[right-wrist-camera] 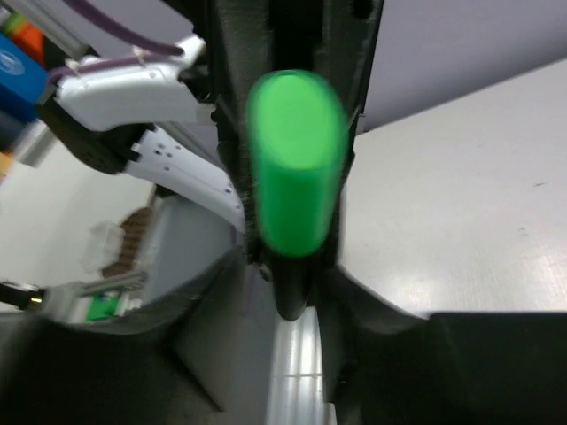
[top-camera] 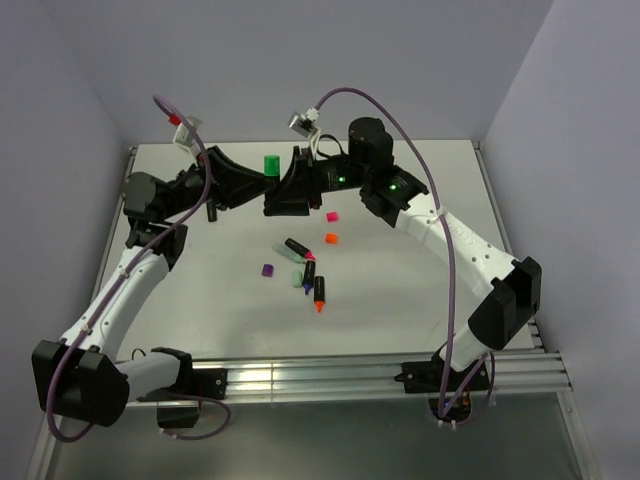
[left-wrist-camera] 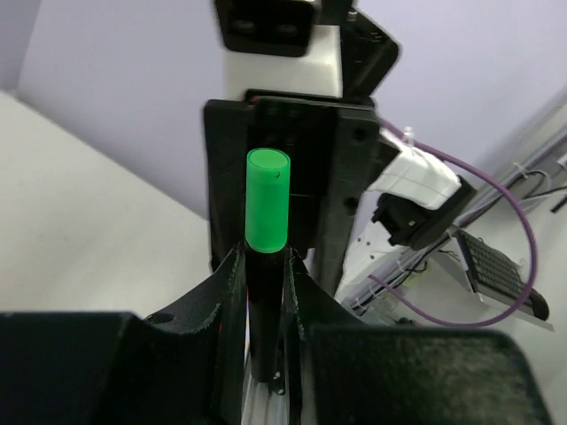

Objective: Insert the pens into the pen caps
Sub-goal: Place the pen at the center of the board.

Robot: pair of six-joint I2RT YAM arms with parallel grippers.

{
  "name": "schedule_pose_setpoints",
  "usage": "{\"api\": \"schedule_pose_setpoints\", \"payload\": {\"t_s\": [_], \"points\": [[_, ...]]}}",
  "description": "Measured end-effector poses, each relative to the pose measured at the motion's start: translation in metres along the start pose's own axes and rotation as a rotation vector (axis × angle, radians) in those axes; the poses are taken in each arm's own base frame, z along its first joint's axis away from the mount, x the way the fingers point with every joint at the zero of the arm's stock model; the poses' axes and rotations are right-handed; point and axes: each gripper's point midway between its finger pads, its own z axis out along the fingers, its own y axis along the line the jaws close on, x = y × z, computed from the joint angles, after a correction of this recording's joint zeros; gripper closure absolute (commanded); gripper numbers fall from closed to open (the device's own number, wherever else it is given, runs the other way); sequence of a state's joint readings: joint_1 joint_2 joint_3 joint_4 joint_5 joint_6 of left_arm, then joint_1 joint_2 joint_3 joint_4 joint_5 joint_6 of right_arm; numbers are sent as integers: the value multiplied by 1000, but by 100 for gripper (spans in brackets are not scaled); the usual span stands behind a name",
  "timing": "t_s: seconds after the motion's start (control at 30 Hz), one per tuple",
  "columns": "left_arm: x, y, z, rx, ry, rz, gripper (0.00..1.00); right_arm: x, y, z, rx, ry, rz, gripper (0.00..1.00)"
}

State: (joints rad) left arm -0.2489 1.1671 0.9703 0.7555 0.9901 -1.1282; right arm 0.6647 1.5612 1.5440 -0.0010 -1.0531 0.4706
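Note:
A pen with a black barrel and a green cap (top-camera: 271, 163) on top stands upright between my two grippers, above the far middle of the table. My left gripper (top-camera: 258, 187) is shut on the black barrel just under the cap; in the left wrist view the fingertips (left-wrist-camera: 232, 266) press the barrel below the green cap (left-wrist-camera: 267, 199). My right gripper (top-camera: 284, 190) faces it from the right. In the right wrist view the green cap (right-wrist-camera: 295, 164) fills the centre and the right gripper (right-wrist-camera: 288, 266) flanks the barrel with small gaps.
On the table lie a pink-tipped pen (top-camera: 298, 249), an orange-tipped pen (top-camera: 320, 293) and another dark pen (top-camera: 309, 274) in a loose pile. A purple cap (top-camera: 267, 270), an orange cap (top-camera: 331, 238), a pink cap (top-camera: 333, 215) and a pale teal cap (top-camera: 296, 281) lie around them.

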Motion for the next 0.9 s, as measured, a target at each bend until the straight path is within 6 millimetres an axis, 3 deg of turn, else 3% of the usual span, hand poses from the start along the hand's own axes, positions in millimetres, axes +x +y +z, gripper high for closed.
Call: {"api": "schedule_pose_setpoints", "payload": {"t_s": [0.07,0.1,0.3,0.5,0.6,0.77,0.9], "points": [[-1,9,-3,-44,14,5,100,1,-3,-1,12,3,-8,41],[0,15,-5,-71,23,8,100,2,-7,-2,26,3,-16,26],[-5,40,-32,-249,61,50,100,7,-31,-17,114,14,-17,0],[-21,50,-59,-395,105,137,100,3,-67,-53,241,-7,1,0],[-33,66,-78,-528,107,175,100,3,-87,-77,329,-18,6,0],[-54,108,-117,-799,121,254,100,7,-113,-114,487,-26,10,0],[-61,151,-149,-967,171,257,100,16,-114,-126,551,-10,-8,0]]}}
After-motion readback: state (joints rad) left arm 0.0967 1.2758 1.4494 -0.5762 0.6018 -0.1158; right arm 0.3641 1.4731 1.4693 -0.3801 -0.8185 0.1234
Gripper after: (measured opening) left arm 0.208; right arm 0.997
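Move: Both grippers are at the green-capped pen, held up well above the board. The blue-capped pen, where the left hand's pen is being taken, lies about 30 cm ahead of the left hand, 23 cm left and 42 cm below; the purple cap is some 12 cm ahead and 5 cm left, equally low. From the right hand the pink cap lies roughly 31 cm ahead, 12 cm right and 39 cm down, the pink-tipped pen some 20 cm ahead and 3 cm right. The right fingers, already beginning to part, open wide and leave the pen's black body, that hand backing off right and forward, each about 11 cm, while sinking and turning clockwise. The left keeps its pinch and carries the pen some 17 cm left, also forward and down, towards the blue-capped pen, swinging its fingers about 40 degrees counter-clockwise and tipping them down. ##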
